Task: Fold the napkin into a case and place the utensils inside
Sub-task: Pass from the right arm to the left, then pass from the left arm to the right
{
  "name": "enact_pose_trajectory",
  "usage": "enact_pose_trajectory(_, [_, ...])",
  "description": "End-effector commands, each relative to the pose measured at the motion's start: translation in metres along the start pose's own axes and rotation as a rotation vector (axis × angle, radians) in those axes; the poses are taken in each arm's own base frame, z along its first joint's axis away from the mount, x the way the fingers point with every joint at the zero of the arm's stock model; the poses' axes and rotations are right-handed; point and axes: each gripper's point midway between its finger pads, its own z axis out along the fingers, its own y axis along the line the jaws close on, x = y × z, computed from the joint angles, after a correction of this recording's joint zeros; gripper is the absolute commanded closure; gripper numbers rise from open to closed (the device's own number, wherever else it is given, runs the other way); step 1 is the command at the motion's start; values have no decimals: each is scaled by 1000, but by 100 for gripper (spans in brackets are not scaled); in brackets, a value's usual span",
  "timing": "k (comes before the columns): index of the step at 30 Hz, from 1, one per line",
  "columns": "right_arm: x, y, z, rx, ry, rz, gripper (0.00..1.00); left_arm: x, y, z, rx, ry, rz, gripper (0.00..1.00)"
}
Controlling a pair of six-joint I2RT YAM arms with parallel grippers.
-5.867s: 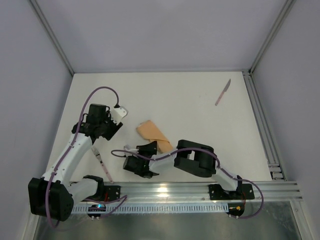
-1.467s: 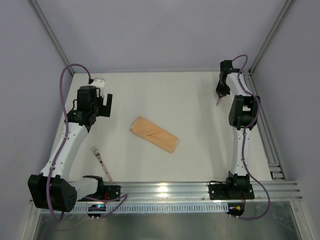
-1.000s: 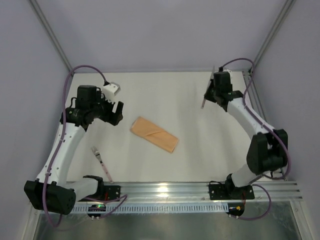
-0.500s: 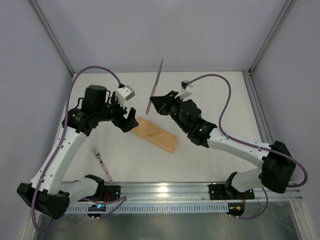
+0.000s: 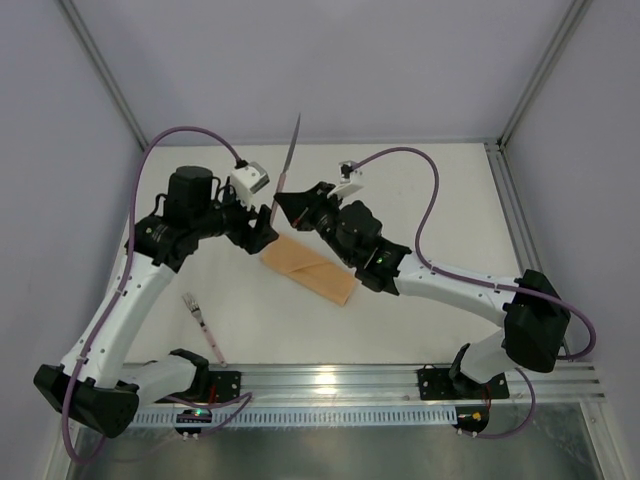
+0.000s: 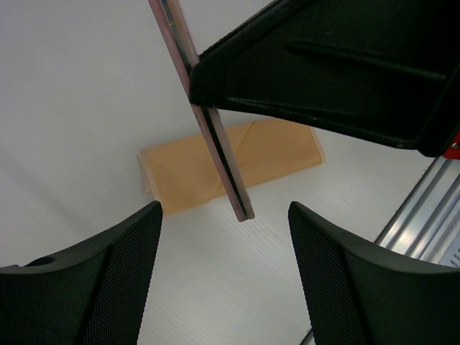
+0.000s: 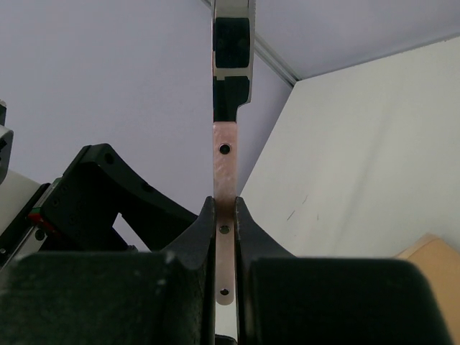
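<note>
The peach-orange napkin, folded into a narrow case [image 5: 308, 268], lies flat at mid-table. My right gripper [image 5: 283, 202] is shut on the pale knife [image 5: 291, 158] near its handle and holds it upright above the case's left end, blade pointing up. In the right wrist view the knife [image 7: 225, 154] is pinched between the fingers [image 7: 203, 237]. My left gripper [image 5: 262, 233] stands open just left of the knife's lower end. In the left wrist view the knife [image 6: 215, 144] hangs above the case [image 6: 266, 154], its handle end between my spread fingers [image 6: 115, 273]. The pink fork [image 5: 203, 327] lies near the left front.
An aluminium rail [image 5: 400, 380] runs along the near edge with both arm bases on it. Grey walls and frame posts [image 5: 100, 80] close in the back and sides. The right arm's body [image 5: 440, 280] stretches across the table's right half.
The right arm has swung further left with the knife, bringing it close to the left gripper. The left gripper shifted slightly toward the knife and its fingers narrowed a little.
</note>
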Motion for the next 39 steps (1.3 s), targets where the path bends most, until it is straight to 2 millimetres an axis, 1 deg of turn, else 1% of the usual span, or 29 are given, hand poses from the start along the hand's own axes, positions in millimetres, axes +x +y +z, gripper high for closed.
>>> enact_pose_trajectory(1, [-30, 34, 3, -75, -95, 67, 96, -20, 2, 1, -10, -67, -1, 28])
enact_pose_trajectory(2, [-27, 35, 4, -81, -88, 72, 96, -21, 4, 2, -23, -72, -5, 32])
enact_pose_trajectory(4, [-26, 37, 4, -88, -85, 73, 96, -22, 8, 3, -44, -75, -9, 37])
enact_pose_trajectory(7, [-23, 38, 2, -93, -76, 77, 96, -26, 9, 1, -53, -89, -15, 52])
enact_pose_trajectory(10, [-20, 38, 2, -97, -65, 86, 96, -29, 8, 1, -43, -100, -16, 59])
enact_pose_trajectory(11, [-19, 39, 2, -101, -61, 91, 96, -30, 8, 2, -42, -101, -19, 64])
enact_pose_trajectory(13, [-17, 39, 2, -103, -57, 100, 96, -31, 8, 3, -41, -104, -23, 70])
enact_pose_trajectory(14, [-16, 40, 2, -107, -55, 102, 96, -30, 8, 4, -37, -99, -24, 77])
enact_pose_trajectory(16, [-14, 41, 3, -112, -47, 103, 96, -30, 8, 4, -39, -98, -28, 84])
enact_pose_trajectory(17, [-14, 41, 3, -111, -48, 103, 96, -29, 9, 4, -43, -98, -29, 94])
enact_pose_trajectory(18, [-12, 40, 3, -110, -45, 102, 96, -29, 9, 4, -48, -97, -30, 100])
enact_pose_trajectory(21, [-10, 35, 3, -93, -44, 90, 96, -27, 12, 1, -67, -94, -28, 100])
enact_pose_trajectory(23, [-10, 35, 0, -110, -41, 36, 96, -23, 20, -1, -119, -77, -33, 100])
enact_pose_trajectory(24, [-10, 36, -2, -126, -38, -11, 94, -21, 22, -1, -132, -69, -34, 100])
enact_pose_trajectory(25, [-5, 32, -7, -136, -20, -76, 86, -17, 25, -1, -148, -53, -30, 100])
enact_pose_trajectory(26, [-8, 35, -16, -184, -12, -233, 67, -10, 30, -3, -174, -27, -15, 100])
enact_pose_trajectory(27, [-9, 34, -24, -203, -4, -321, 60, -4, 31, -3, -181, -7, -11, 100])
enact_pose_trajectory(28, [2, 17, -32, -193, 41, -430, 54, 2, 32, -2, -182, 14, -8, 100])
enact_pose_trajectory(29, [-7, 23, -48, -265, 34, -630, 50, 13, 30, -2, -174, 55, -9, 100])
enact_pose_trajectory(30, [5, 9, -59, -286, 72, -745, 48, 20, 26, 1, -141, 83, 11, 100])
enact_pose_trajectory(31, [12, -1, -70, -304, 113, -860, 46, 29, 22, 3, -110, 118, 13, 100])
enact_pose_trajectory(32, [1, 2, -84, -364, 82, -1042, 41, 48, 13, 6, -43, 194, 19, 100])
enact_pose_trajectory(33, [5, -3, -92, -396, 95, -1145, 41, 58, 8, 8, -7, 235, 10, 100])
enact_pose_trajectory(34, [22, -16, -103, -444, 159, -1251, 41, 67, 3, 10, 33, 274, 5, 100])
enact_pose_trajectory(35, [26, -18, -110, -484, 166, -1347, 41, 81, 1, 16, 73, 336, -11, 100])
enact_pose_trajectory(36, [24, -16, -114, -541, 133, -1531, 41, 94, -9, 13, 135, 395, -21, 100])
enact_pose_trajectory(37, [40, -24, -120, -600, 174, -1628, 41, 102, -13, 12, 167, 432, -27, 100])
enact_pose_trajectory(38, [46, -26, -122, -641, 177, -1714, 41, 111, -16, 14, 200, 475, -37, 100])
enact_pose_trajectory(39, [52, -33, -117, -652, 187, -1832, 40, 120, -23, 8, 240, 521, -53, 100])
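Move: The knife is still pinched by its handle in the right fingers, blade up and leaning right; its middle lies about 5 cm above, 1 cm ahead and 3 cm right of that hand. From the open left hand, whose fingers straddle the free handle end, the knife's middle is roughly 4 cm ahead, 5 cm right and 8 cm up. The folded napkin lies some 6 cm ahead, 7 cm right and 27 cm below the left hand, the fork about 9 cm back, 17 cm left and equally low. While the right hand holds the knife nearly still, the left hand eases about 1 cm forward and closes its fingers from wide open onto the free end of the handle, so that both grippers have it. Only then does the right hand open and draw off back and to the right by roughly 11 cm, sinking a little and rolling over by some 80 degrees, while the left keeps its pinch and carries the knife down about 9 cm and slightly back towards the napkin's height, tipping its fingers further down. ##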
